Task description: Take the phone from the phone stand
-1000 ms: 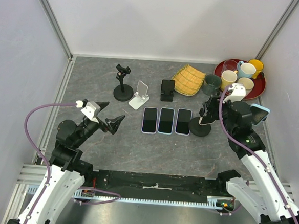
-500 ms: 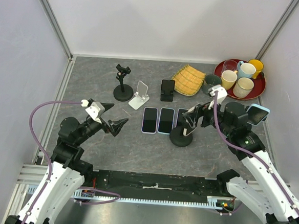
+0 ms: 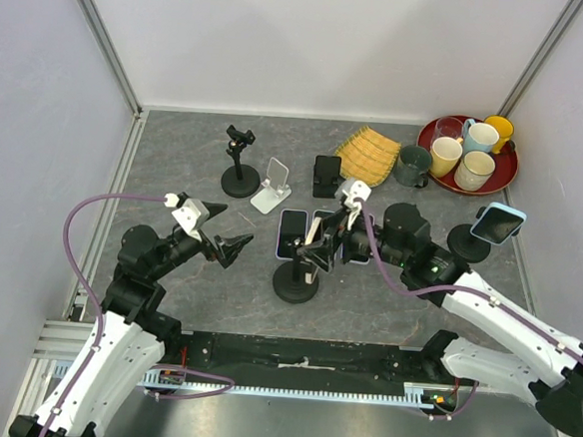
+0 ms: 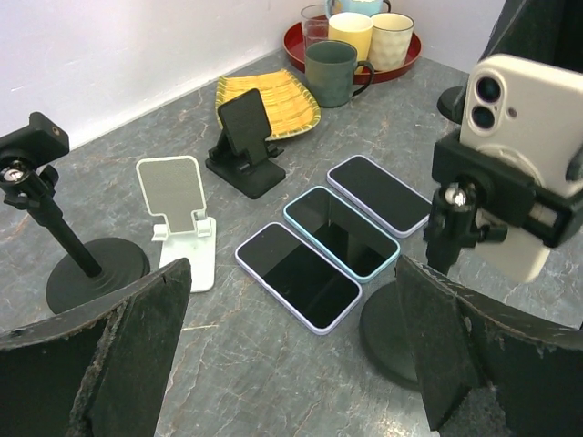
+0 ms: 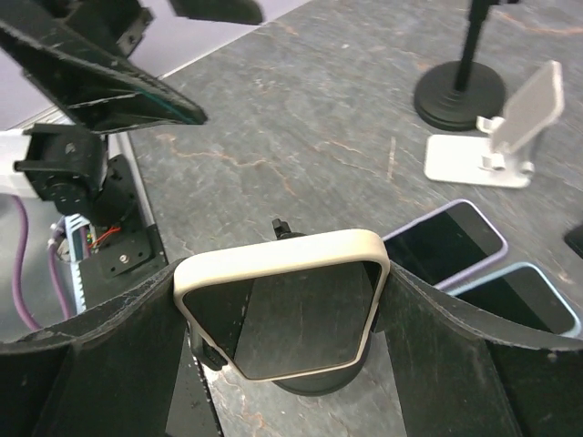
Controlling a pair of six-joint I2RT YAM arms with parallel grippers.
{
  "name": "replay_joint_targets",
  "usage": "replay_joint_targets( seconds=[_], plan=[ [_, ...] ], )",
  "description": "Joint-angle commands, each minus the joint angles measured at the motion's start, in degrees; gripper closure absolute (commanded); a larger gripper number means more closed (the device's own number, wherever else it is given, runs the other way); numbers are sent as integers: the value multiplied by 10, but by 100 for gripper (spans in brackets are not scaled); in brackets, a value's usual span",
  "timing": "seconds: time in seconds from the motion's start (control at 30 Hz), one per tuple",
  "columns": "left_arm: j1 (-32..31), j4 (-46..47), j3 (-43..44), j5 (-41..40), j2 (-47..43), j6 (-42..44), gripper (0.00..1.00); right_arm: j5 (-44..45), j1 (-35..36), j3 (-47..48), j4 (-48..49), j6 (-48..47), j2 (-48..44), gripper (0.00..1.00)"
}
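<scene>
A phone in a white case [image 5: 282, 319] is clamped upright in a black phone stand with a round base [image 3: 295, 284]. My right gripper [image 3: 330, 243] is shut on the phone, one finger against each long edge, with the base [image 5: 319, 378] showing below it. The left wrist view shows the phone's back and camera [image 4: 519, 164] above the base [image 4: 392, 337]. I cannot tell whether the base rests on the table. My left gripper [image 3: 220, 236] hangs open and empty to the left, facing the stand.
Three phones lie flat side by side [image 4: 296, 278] just behind the stand. A white folding stand [image 3: 272, 185], a small black stand [image 3: 327, 175] and a pole stand [image 3: 240, 165] are behind. A blue phone on another stand [image 3: 498, 223] is at right, near a red cup tray [image 3: 510, 176].
My right arm has swung left, bringing the phone and its stand from the right side to the front middle. The left gripper has edged slightly right and stays open.
</scene>
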Motion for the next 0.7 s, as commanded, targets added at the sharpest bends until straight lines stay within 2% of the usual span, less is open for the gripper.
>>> replay_joint_targets(
  seconds=[0.0,0.43,0.63,0.67],
  plan=[
    [-4,16,-2,20,8,23,0,-36,35,-2,172,-24,13,97],
    [-34,-2,10,114,68,52,0,-107,58,-46,195,-49,67,87],
    [-60,-33,18,133,91,72,0,-100,60,-51,169,-64,53,80],
    [-61,-33,18,144,94,74,0,-97,60,-53,159,-65,49,74]
  ],
)
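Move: The phone stand, its clamp still holding the last phone in the right fingers, has its neck about 14 cm to the left hand's right, 2 cm ahead and 6 cm lower; that phone is some 16 cm right and 2 cm ahead, about level. The lilac phone lies 15 cm ahead, 12 cm right, 25 cm down. From the right hand, the landing spot is about 6 cm left, 2 cm back and 25 cm below; the lilac phone is 15 cm ahead, 5 cm left, equally low. The phone and its stand, still gripped by the phone in the right fingers, go about 5 cm left, back 3 cm and down 3 cm, the sinking ending early, while that wrist turns some 15 degrees counter-clockwise. The left hand, wide open, gathers speed down, right and somewhat back towards the stand's neck, swinging clockwise and tipping down, still touching nothing. ##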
